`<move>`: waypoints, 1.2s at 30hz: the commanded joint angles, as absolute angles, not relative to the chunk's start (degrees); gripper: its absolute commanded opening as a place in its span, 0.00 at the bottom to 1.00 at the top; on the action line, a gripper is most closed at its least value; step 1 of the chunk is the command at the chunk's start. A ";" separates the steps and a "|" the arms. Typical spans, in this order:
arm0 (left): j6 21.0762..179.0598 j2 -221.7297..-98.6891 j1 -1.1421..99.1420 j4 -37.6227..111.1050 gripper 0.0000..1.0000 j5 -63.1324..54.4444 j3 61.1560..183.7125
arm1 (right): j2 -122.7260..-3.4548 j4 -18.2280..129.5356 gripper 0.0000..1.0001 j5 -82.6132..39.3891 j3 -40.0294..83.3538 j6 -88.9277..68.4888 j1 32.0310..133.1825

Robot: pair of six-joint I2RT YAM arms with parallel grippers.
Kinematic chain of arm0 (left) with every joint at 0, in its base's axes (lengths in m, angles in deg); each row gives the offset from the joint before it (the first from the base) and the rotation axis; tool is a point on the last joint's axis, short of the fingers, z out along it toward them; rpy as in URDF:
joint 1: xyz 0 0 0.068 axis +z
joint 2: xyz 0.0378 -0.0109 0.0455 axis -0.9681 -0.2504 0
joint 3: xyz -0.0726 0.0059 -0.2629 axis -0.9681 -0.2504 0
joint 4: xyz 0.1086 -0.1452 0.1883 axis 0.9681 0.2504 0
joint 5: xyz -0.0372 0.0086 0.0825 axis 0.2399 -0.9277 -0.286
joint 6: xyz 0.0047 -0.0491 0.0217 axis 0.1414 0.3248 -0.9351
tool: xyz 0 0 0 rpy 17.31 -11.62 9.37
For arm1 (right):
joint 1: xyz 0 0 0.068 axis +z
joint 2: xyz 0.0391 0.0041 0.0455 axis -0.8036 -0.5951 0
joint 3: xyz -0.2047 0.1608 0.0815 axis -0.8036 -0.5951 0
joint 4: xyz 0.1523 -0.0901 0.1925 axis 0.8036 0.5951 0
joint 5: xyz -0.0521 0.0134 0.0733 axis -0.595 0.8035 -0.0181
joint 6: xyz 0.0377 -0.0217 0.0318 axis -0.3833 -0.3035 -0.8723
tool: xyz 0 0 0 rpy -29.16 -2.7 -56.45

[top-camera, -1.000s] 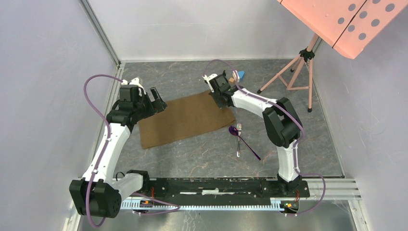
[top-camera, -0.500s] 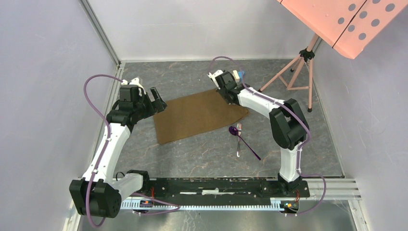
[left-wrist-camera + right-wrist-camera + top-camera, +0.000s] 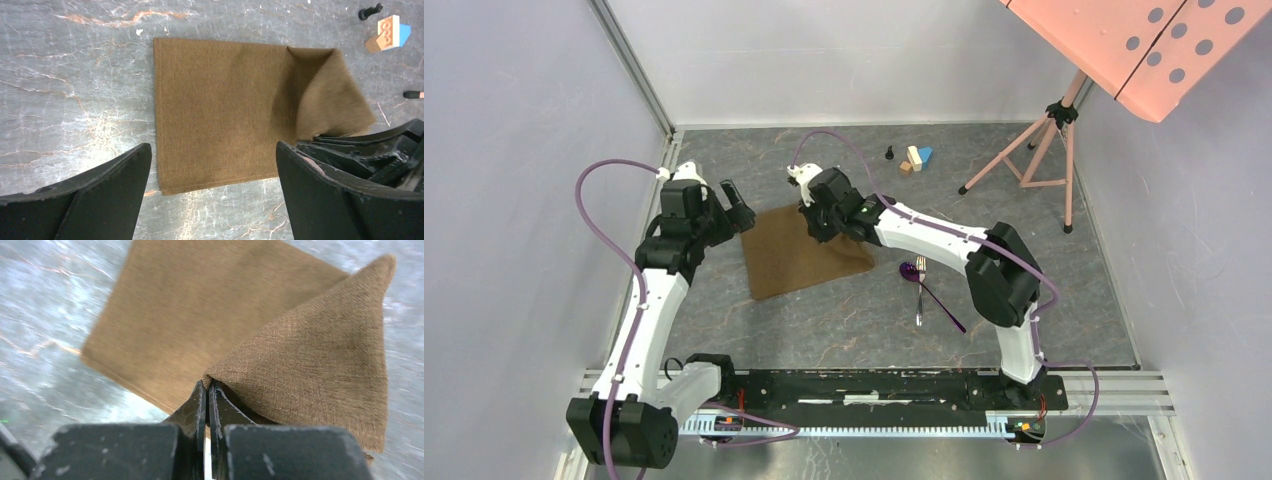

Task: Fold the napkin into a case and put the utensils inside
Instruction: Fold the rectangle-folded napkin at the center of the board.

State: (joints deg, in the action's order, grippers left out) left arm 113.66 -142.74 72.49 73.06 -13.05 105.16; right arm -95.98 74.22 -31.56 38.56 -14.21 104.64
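Note:
The brown napkin (image 3: 789, 258) lies on the marble floor, its right part lifted and carried over the rest. My right gripper (image 3: 206, 385) is shut on a corner of the napkin (image 3: 200, 305), and the raised flap (image 3: 320, 360) hangs to the right of the fingers. In the top view that gripper (image 3: 817, 216) hovers over the cloth's far edge. My left gripper (image 3: 212, 150) is open, just off the napkin's (image 3: 220, 110) left edge, holding nothing. The purple spoon (image 3: 910, 271) and the silver fork (image 3: 920, 290) lie crossed to the right of the cloth.
Small toy blocks (image 3: 914, 158) and a dark peg (image 3: 889, 153) sit near the back wall. A pink tripod (image 3: 1034, 150) stands at the back right under a pink perforated board (image 3: 1124, 40). Walls close in on the left and the back.
My right gripper has swung left with the napkin's corner, folding the right part over the rest. The cloth's outline is now narrower. My left arm drew back slightly to the left.

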 commanded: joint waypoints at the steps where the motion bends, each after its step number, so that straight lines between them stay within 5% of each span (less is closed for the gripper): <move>1: 111.52 -140.47 72.70 72.31 1.00 -16.21 104.85 | -99.23 65.22 0.00 -20.15 39.89 -26.56 103.84; 36: 111.43 -139.24 72.96 72.05 1.00 -15.05 104.67 | -106.70 53.13 0.00 -15.97 44.17 -39.42 106.60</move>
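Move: Some 18 cm to the left of the right hand, 3 cm nearer and about 9 cm below, lies the middle of the napkin's left edge; this hand already holds the napkin's lifted right end. The fork lies about 22 cm right of this hand and 11 cm nearer, the purple spoon 26 cm right and 13 cm nearer, the blocks 21 cm right and 20 cm farther out. From the left hand, that edge is about 4 cm left, 5 cm back and 16 cm down. Carrying the pinched right end of the napkin on over its flat part, the right hand goes about 10 cm left towards the napkin's left edge, dipping nearly 5 cm on the way and then rising some 3 cm. The wrist turns about 30 degrees, swinging the fingers to point more to the left; they stay shut on the cloth. ##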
